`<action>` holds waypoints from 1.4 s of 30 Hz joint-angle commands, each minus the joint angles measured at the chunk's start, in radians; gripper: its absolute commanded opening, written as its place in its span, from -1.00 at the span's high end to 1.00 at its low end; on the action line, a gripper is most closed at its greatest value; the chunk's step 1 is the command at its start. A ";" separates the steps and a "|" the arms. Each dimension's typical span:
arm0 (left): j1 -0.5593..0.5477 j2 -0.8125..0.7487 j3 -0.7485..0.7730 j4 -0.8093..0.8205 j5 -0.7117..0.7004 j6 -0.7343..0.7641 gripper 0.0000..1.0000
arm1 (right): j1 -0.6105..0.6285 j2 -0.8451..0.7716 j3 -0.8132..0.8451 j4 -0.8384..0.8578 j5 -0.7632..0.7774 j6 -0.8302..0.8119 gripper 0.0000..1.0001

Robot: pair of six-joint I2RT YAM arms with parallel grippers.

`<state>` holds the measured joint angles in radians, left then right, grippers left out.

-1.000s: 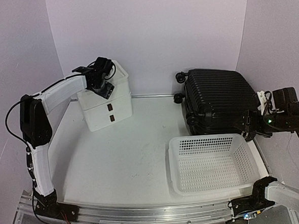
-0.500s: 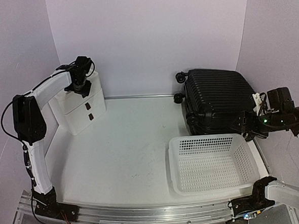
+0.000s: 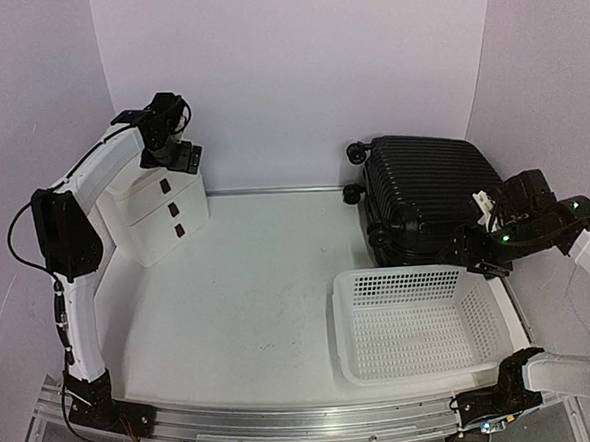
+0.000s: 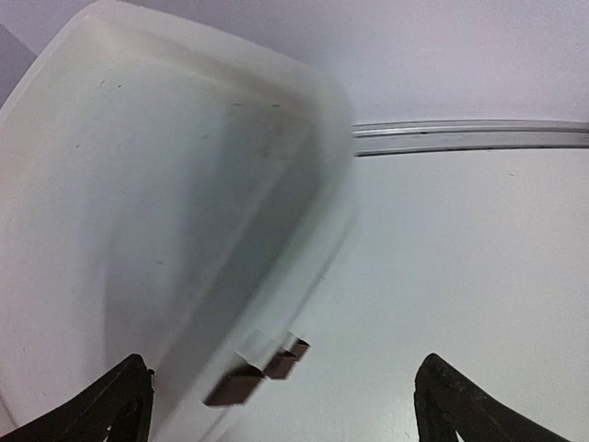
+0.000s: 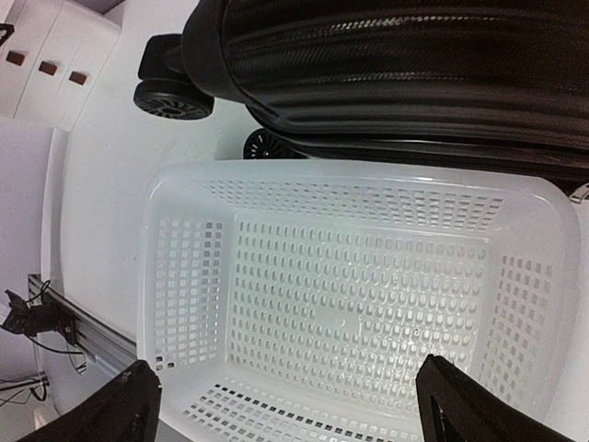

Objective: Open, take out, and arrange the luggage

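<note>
The luggage (image 3: 428,188) is a black ribbed hard-shell case, shut, at the back right with its caster wheels (image 5: 166,97) pointing left. In the right wrist view the luggage (image 5: 414,64) fills the top edge. My right gripper (image 3: 482,253) hovers at the case's front right corner. It is open, and its jaws (image 5: 290,410) frame only the basket below. My left gripper (image 3: 176,156) is open just above the white drawer box (image 3: 160,219) at the back left. Nothing is held between its jaws (image 4: 285,414).
A white perforated basket (image 3: 413,274) stands right in front of the luggage, nearly touching it; the right wrist view looks down on its rim (image 5: 184,184). The drawer box (image 4: 138,184) sits near the left wall. A metal rail (image 4: 479,136) runs along the table's back edge.
The left gripper dragged the drawer box from the back centre to the back left, then opened and lifted off it. The right gripper moved left over the basket's far right corner.
</note>
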<state>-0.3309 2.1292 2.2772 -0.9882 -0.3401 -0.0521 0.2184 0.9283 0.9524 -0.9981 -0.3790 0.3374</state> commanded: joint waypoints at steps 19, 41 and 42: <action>-0.642 -0.287 -0.761 0.589 0.820 -0.627 -0.99 | 0.036 0.005 -0.006 0.026 0.028 -0.024 -0.97; -0.586 -0.368 -1.041 0.186 0.336 -0.506 -0.10 | 0.036 -0.036 -0.025 0.011 0.042 -0.027 -0.97; -0.557 -0.392 -1.072 0.157 0.307 -0.502 -0.10 | 0.036 -0.034 -0.023 0.010 0.041 -0.029 -0.96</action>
<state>-1.0042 1.8229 1.3216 -0.6186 0.1429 -0.6083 0.2478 0.8974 0.9218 -1.0065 -0.3496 0.3195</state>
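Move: The left hand, empty and open, is over the right edge of the white drawers, whose middle is about 8 cm to its left, level ahead, and 14 cm below. The basket's middle lies some 37 cm back, 48 cm to its right and 21 cm down; the black suitcase stands about 25 cm beyond the basket. From the right hand the basket is roughly 5 cm left, 3 cm back and 16 cm below. Takes the basket's left rim between its fingers and drags it left: the left hand swings about 35 cm back and 35 cm right from over the drawers, rising slightly, then dropping to rim height as the wrist tips steeply down and turns clockwise. The fingers come in to about half open around the rim, one inside, then the hand hauls some 10 cm left and slightly forward. ##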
